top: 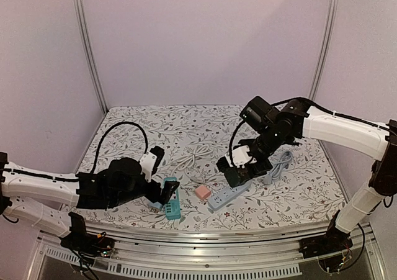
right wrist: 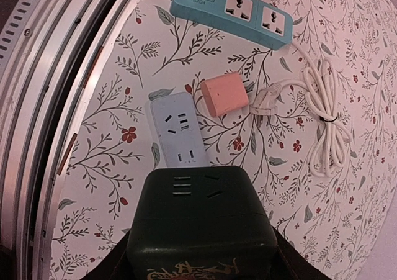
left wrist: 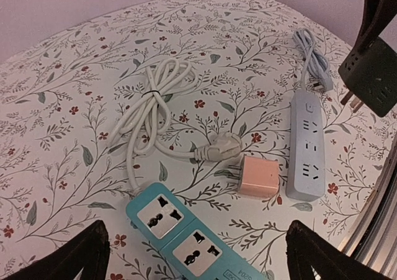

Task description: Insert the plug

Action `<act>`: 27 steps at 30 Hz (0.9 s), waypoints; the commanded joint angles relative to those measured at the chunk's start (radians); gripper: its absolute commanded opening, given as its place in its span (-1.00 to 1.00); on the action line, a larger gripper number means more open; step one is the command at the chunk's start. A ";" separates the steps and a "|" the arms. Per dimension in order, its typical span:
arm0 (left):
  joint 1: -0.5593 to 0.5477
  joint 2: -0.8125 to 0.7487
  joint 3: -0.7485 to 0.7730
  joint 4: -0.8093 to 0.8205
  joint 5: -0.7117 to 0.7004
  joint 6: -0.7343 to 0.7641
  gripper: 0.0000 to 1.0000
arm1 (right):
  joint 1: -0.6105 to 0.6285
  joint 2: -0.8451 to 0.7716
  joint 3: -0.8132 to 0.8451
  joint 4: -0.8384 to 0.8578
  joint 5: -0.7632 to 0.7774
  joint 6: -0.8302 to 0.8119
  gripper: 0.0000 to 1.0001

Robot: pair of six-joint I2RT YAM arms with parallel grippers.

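My right gripper (top: pixel 240 168) is shut on the plug, a dark green cube adapter (right wrist: pixel 201 224). Its metal prongs show in the left wrist view (left wrist: pixel 371 72). It hangs above the cable end of the grey power strip (right wrist: pixel 177 131), not touching it. The grey strip (top: pixel 229 196) lies flat, sockets up. My left gripper (left wrist: pixel 198 249) stands open over a teal power strip (left wrist: pixel 180 236), its fingers (left wrist: pixel 74 258) either side and nothing between them. In the top view the left gripper (top: pixel 162 193) sits at the teal strip (top: pixel 172 200).
A pink adapter (left wrist: pixel 260 176) lies between the two strips. A coiled white cable (left wrist: pixel 155 100) with its white plug (left wrist: pixel 220 148) lies behind it. The grey strip's cable (left wrist: pixel 313 63) is bundled at the right. The table's metal front rail (right wrist: pixel 56 94) runs close to the strips.
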 commanded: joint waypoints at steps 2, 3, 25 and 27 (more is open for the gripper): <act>0.011 -0.055 -0.055 0.030 -0.024 -0.019 0.99 | 0.005 0.068 0.061 -0.075 -0.036 -0.038 -1.00; 0.011 -0.064 -0.060 0.026 -0.036 -0.024 0.99 | 0.014 0.076 0.068 -0.079 -0.035 -0.038 -1.00; 0.012 -0.121 -0.096 0.002 -0.117 -0.042 0.98 | 0.102 0.236 0.090 -0.058 0.204 -0.087 -1.00; 0.012 -0.120 -0.102 0.011 -0.117 -0.037 0.99 | 0.096 0.239 0.089 -0.052 0.200 -0.093 -1.00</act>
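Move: Below the right hand, which already holds the black plug, the white power strip's middle lies roughly 2 cm ahead, 3 cm to the left and 15 cm down. Also on the table, the pink cube sits about 3 cm ahead and 12 cm left of that hand, and the bundled grey cord some 14 cm ahead and 16 cm right. From the left hand the strip is around 23 cm to the right, 2 cm ahead and 12 cm lower. Lowering the black plug about 6 cm towards the white strip, the right hand first bows some 2 cm back and left, then eases most of the way forward and right again. Its wrist tips about 15 degrees so the fingers point more nearly straight down, their grip unchanged. The empty, open left hand draws about 3 cm left, away from the strip. ##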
